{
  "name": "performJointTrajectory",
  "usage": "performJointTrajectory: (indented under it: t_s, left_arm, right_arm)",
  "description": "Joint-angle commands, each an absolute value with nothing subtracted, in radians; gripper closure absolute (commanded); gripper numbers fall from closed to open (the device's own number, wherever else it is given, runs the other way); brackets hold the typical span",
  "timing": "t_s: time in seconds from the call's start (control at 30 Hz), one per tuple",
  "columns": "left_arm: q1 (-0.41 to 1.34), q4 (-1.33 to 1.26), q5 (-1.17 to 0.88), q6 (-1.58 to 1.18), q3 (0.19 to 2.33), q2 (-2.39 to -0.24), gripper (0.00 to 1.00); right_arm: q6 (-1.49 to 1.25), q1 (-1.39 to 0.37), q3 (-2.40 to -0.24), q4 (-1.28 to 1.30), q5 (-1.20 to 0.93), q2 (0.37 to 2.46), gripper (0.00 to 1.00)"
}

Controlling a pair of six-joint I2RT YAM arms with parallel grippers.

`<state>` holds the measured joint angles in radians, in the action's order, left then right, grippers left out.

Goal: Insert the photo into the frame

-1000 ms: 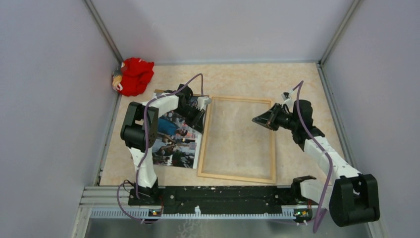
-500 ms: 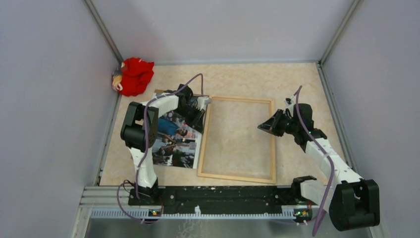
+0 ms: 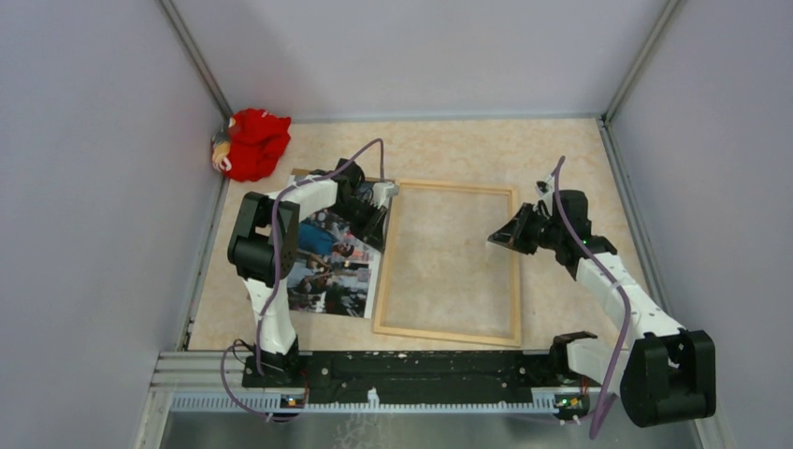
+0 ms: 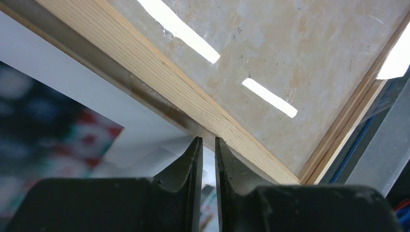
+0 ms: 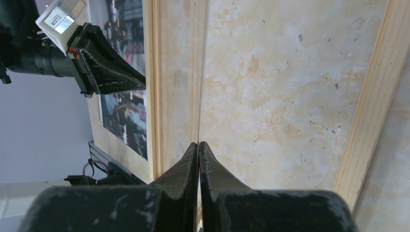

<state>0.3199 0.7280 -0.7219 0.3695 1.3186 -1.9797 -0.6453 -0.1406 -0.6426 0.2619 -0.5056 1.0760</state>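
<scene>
The photo (image 3: 327, 276) lies face up on the table, left of the light-wood frame (image 3: 385, 281). My left gripper (image 3: 379, 234) points down at the middle of the photo's right edge, beside the frame's left rail (image 4: 159, 77). Its jaws stand a narrow slit apart over the photo's white border (image 4: 145, 140), with nothing seen between them. My right gripper (image 3: 492, 240) hovers over the right side of the frame, jaws shut. In the right wrist view a thin straight line runs from its tips (image 5: 198, 144) across the frame's inside. I cannot tell whether something thin is pinched there.
A red cloth toy (image 3: 252, 142) sits in the back left corner. A brown board edge (image 3: 304, 174) shows beyond the photo. Grey walls close in the table on three sides, and the arms' base rail (image 3: 411, 365) runs along the near edge.
My right gripper has dropped lower and drawn slightly back toward the frame's right rail. The left arm, the photo and the frame have not moved.
</scene>
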Motion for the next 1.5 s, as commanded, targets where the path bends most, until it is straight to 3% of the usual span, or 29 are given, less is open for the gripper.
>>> performJointTrajectory:
  t_s: [0.0,0.23,0.53,0.7,0.93,1.47]
  left_arm:
    - [0.336,0.715,-0.71,0.388,1.303,-1.988,0.79]
    - [0.337,0.716,-0.709,0.388,1.307,-1.99,0.8]
    - [0.337,0.717,-0.707,0.39,1.303,-1.987,0.8]
    - [0.337,0.717,-0.709,0.389,1.305,-1.988,0.8]
    - [0.337,0.718,-0.711,0.386,1.304,-1.988,0.8]
    - [0.337,0.723,-0.716,0.387,1.309,-1.99,0.8]
  right_arm:
    - [-0.632,-0.141,-0.669,0.218,-0.529,1.076,1.0]
    - [-0.669,-0.141,-0.613,0.139,-0.555,1.048,0.99]
    - [-0.571,-0.142,-0.679,0.285,-0.456,1.121,0.53]
    - [-0.54,-0.141,-0.689,0.314,-0.421,1.161,0.38]
    - [-0.513,-0.143,-0.696,0.322,-0.375,1.194,0.3]
    - [-0.477,-0.148,-0.707,0.305,-0.269,1.295,0.26]
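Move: The right hand, shut and empty, hangs inside the frame's outline. The frame's right rail lies about 8 cm to its right, level with it and some 12 cm below. The frame's left rail is roughly 22 cm to its left, the near rail about 17 cm back, and the photo's middle about 38 cm left and 5 cm farther out. From the left hand, that right rail lies some 33 cm to the right, 3 cm back and slightly lower. After barely stirring, the right hand sinks about 7.5 cm towards the table just inside the frame's right rail, easing some 3.5 cm to the right towards that rail, while its fingers open from shut to roughly three quarters. The wrist swings the fingers by about 15 degrees from their leftward slant to point more steeply down, and the hand is still sinking, open and clear of the rail, at the close. ##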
